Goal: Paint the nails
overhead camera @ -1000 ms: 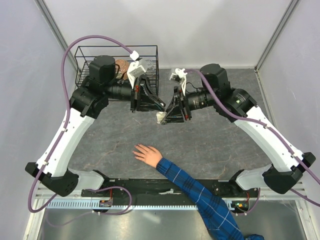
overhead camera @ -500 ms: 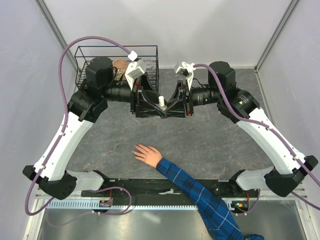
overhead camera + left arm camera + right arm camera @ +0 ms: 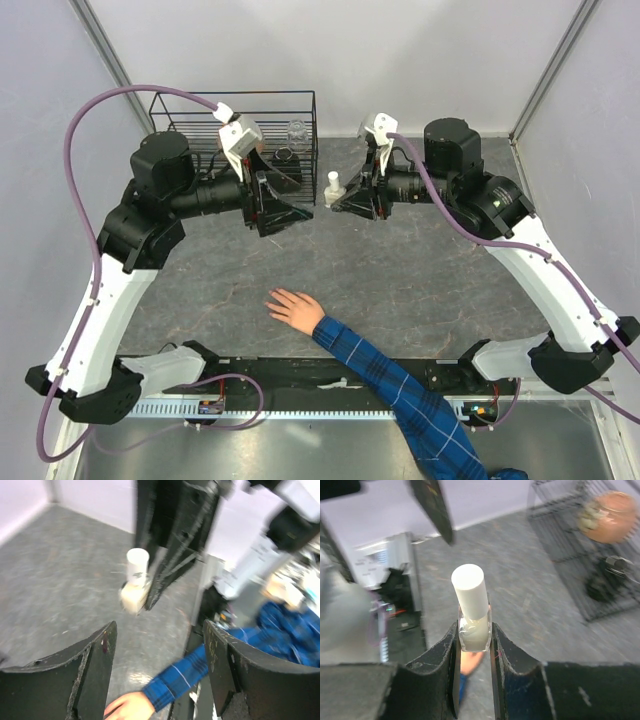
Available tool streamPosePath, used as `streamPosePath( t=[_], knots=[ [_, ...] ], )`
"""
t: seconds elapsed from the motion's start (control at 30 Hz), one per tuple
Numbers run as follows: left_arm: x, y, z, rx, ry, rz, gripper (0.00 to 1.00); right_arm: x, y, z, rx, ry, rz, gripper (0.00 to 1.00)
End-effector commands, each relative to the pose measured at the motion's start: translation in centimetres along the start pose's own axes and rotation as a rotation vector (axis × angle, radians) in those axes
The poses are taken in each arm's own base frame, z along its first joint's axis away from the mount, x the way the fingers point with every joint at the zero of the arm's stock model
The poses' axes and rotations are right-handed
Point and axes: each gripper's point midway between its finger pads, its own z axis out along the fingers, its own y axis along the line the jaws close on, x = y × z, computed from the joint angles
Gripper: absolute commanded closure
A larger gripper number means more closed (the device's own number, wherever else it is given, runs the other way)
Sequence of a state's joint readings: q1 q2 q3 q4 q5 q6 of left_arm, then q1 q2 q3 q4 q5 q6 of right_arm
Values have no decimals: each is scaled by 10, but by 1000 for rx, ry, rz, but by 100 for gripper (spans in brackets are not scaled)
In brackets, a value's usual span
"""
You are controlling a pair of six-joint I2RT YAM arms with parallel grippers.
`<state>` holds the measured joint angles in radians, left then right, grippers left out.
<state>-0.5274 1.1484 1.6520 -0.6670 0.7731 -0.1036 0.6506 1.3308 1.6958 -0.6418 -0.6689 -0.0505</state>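
Observation:
A bare hand (image 3: 295,308) lies flat on the grey table, its arm in a blue plaid sleeve (image 3: 400,392). Its nails are too small to make out. The right gripper (image 3: 341,200) is shut on a small clear bottle (image 3: 333,187) with a white cap and holds it upright above the table. In the right wrist view the bottle (image 3: 472,611) sits between the jaws of the right gripper (image 3: 474,636), with the hand (image 3: 470,662) blurred below. My left gripper (image 3: 296,208) stands open to the left of the bottle, apart from it. In the left wrist view the left gripper (image 3: 159,630) frames the hand (image 3: 127,707); the bottle (image 3: 136,580) is nearer.
A black wire basket (image 3: 235,128) stands at the back left of the table and holds a clear jar (image 3: 296,131). The basket (image 3: 565,535) also shows in the right wrist view with a brown round thing (image 3: 612,509) in it. The arms' bases and a rail line the near edge.
My left gripper has opened and drawn back to the left, away from the bottle. The right gripper has carried the bottle a little up and back, still capped. The hand has not moved.

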Motion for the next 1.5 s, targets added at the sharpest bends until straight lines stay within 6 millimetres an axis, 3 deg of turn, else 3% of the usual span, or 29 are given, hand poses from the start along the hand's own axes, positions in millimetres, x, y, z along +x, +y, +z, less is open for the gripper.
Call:
streamPosePath(
  t=[0.0,0.07,0.17,0.27,0.33,0.5,0.7,0.83,1.03,1.47],
  knots=[
    [-26,40,-5,-264,-101,-88,29,-22,-39,-23,285,-46,-94,100],
    [-34,45,4,-284,-118,-100,31,-26,-55,-30,398,-53,-98,100],
    [-40,57,20,-324,-114,-93,29,-31,-62,-32,449,-74,-111,100],
    [-55,60,33,-352,-135,-57,49,-34,-66,-29,459,-76,-115,100],
    [-66,65,34,-404,-163,-21,54,-34,-67,-27,457,-74,-109,100],
    [-81,63,42,-428,-237,50,51,-36,-66,-24,444,-83,-94,100],
    [-71,58,58,-373,-205,52,42,-39,-64,-21,433,-95,-71,100],
    [-67,59,69,-353,-190,49,50,-40,-63,-18,418,-103,-56,100],
    [-63,60,77,-337,-179,55,55,-36,-63,-15,409,-93,-53,100],
    [-55,63,90,-310,-153,52,55,-39,-63,-13,398,-95,-65,100]
  ],
)
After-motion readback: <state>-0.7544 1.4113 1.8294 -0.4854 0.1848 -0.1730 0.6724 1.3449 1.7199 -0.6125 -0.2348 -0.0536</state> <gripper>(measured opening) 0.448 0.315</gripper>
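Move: The white cap of the polish bottle is roughly 4 cm ahead of the left fingertips, 5 cm to their right and 2 cm higher. The painted hand lies on the table some 42 cm below them, about 4 cm back and 3 cm left; the black mug in the rack is around 27 cm ahead, 6 cm left and 35 cm lower. From the right fingers, which already pinch the bottle, the cap is about 2 cm ahead, 1 cm left and 3 cm above. Bring the left gripper forward about 10 cm, then increasingly to its right and slightly up, turning it some 20 degrees counter-clockwise and narrowing the wide-open fingers partway until they straddle the cap without shutting. Meanwhile carry the held bottle forward and a little right with the right gripper, yawing clockwise, then hold it steady early for the left to come in. ##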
